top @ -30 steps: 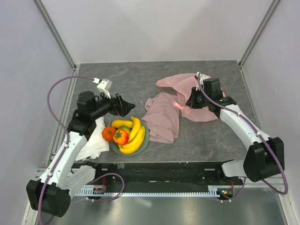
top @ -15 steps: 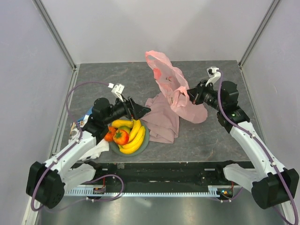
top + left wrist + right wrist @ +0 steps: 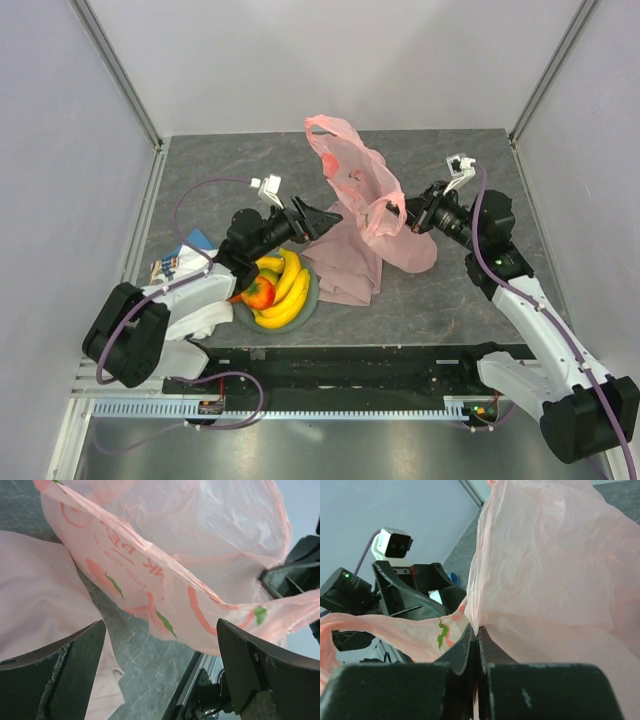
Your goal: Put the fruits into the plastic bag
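The plastic bag [image 3: 352, 178] hangs lifted above the table, thin and pale pink with red and green print. My right gripper [image 3: 401, 213] is shut on a fold of its edge [image 3: 479, 625] and holds it up. My left gripper [image 3: 327, 218] is open and points at the bag from the left. The bag's printed edge [image 3: 165, 590] hangs just beyond its fingertips [image 3: 80, 655], touching neither. The fruits lie on a grey-green plate [image 3: 313, 293]: yellow bananas [image 3: 291, 285] and a red round fruit [image 3: 259, 292] show. My left arm partly hides the rest.
A dusty-pink cloth [image 3: 350, 255] lies spread under the bag, also seen in the left wrist view as pink cloth [image 3: 35, 595]. A white cloth [image 3: 205, 315] and a blue packet [image 3: 178, 262] lie at the left near the table's front edge.
The right gripper has raised the bag from the table into the air. The left arm has swung right, past the plate, toward the bag, and its jaws stand a little wider.
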`<state>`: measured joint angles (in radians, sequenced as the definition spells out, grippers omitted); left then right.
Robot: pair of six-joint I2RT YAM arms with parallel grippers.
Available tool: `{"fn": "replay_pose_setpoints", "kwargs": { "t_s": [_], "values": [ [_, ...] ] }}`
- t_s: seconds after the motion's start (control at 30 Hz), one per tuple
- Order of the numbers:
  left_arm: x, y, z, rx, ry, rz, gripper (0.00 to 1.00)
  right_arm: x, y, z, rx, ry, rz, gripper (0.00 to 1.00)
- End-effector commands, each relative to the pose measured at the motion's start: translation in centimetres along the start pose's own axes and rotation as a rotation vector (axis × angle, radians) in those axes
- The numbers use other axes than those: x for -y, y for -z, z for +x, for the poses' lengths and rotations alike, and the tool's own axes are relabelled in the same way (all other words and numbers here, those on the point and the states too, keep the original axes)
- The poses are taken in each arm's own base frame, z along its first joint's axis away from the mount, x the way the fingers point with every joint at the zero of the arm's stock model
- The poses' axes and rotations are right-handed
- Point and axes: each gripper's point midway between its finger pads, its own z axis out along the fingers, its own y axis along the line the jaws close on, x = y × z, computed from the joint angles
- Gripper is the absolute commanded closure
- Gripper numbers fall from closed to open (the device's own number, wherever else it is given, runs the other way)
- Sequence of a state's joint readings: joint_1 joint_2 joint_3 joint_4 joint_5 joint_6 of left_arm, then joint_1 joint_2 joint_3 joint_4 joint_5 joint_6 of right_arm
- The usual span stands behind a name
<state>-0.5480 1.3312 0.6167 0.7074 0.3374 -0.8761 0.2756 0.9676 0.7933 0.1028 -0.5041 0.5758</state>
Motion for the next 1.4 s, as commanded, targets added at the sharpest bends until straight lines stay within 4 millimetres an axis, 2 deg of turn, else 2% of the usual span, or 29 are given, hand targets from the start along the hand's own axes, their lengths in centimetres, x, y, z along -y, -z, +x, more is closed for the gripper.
{"fn": "replay_pose_setpoints", "kwargs": {
  "t_s": [0.0,0.07,0.1,0.13,0.23,0.37,0.47,0.63,0.77,0.83,0.9,1.07,1.17,1.2,1.27,1.3,1.37],
  "values": [
    [2.5,-1.9,-3.4,0.135,0.029,0.073,0.01,-1.9,0.5,-1.5,0.051,0.035,-0.072,1.0],
    [2.0,-2.9,-3.0,0.121,0.047,0.07,0.01,-2.0,0.6,-1.4,0.05,0.04,-0.074,1.0],
    [2.4,-3.3,-3.5,0.13,0.048,0.08,0.01,-2.0,0.6,-1.5,0.052,0.042,-0.073,1.0],
    [1.6,-3.9,-3.1,0.12,0.06,0.064,0.01,-2.0,0.7,-1.4,0.047,0.042,-0.072,1.0],
    [2.3,-4.5,-4.1,0.163,0.087,0.105,0.01,-1.9,0.9,-1.1,0.044,0.044,-0.066,1.0],
    [1.8,-5.7,-4.2,0.176,0.142,0.112,0.01,-1.6,1.2,-0.6,0.036,0.048,-0.055,1.0],
    [2.2,-6.0,-4.7,0.203,0.167,0.139,0.01,-1.4,1.3,-0.2,0.022,0.054,-0.046,1.0],
    [1.6,-6.8,-4.7,0.213,0.192,0.133,0.01,-1.1,1.5,0.2,0.009,0.061,-0.036,1.0],
    [1.8,-6.4,-5.4,0.274,0.206,0.15,0.01,-0.9,1.5,0.6,-0.002,0.063,-0.027,1.0],
    [1.6,-6.8,-5.0,0.247,0.201,0.132,0.01,-0.7,1.5,0.7,-0.005,0.065,-0.023,1.0],
    [2.1,-7.4,-4.6,0.219,0.194,0.147,0.01,-0.5,1.5,0.8,-0.008,0.066,-0.018,1.0],
    [2.4,-9.2,-2.2,0.116,0.197,0.163,0.01,-0.2,1.3,1.1,-0.016,0.069,-0.013,1.0],
    [2.7,-9.6,-1.4,0.074,0.181,0.19,0.23,0.0,1.4,1.2,-0.016,0.071,-0.004,1.0],
    [2.7,-9.7,-1.3,0.065,0.175,0.192,0.42,0.0,1.4,1.3,-0.021,0.068,-0.003,1.0],
    [2.5,-9.9,-0.9,0.04,0.154,0.177,0.58,0.1,1.4,1.4,-0.024,0.069,0.0,1.0],
    [2.5,-9.9,-0.9,0.034,0.145,0.172,0.69,0.1,1.4,1.4,-0.025,0.068,0.001,1.0],
    [2.3,-9.9,-0.6,0.02,0.109,0.165,0.82,0.2,1.4,1.6,-0.028,0.069,0.004,1.0]
  ]
}}
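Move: Ahead and to the right of the open left hand, about 4 cm forward and 6 cm right at nearly its own height, is the near rim of the plastic bag. The pink towel lies some 20 cm below, roughly 4 cm back and 4 cm right of that hand, and the fruit plate 15 cm back, 12 cm left and 18 cm down. From the right hand, shut on the bag, the same rim is some 10 cm left, 1 cm ahead and 3 cm lower. Reaching forward and right to the bag's near rim, the left hand goes about 6 cm out with fingers wide, rolling some 15 degrees so its left side drops and rising 2 cm. It then slides another 4 cm right, sinking slightly, and closes most of the way around the rim. The right hand keeps its pinch on the bag, easing back and down 1 to 2 cm. ##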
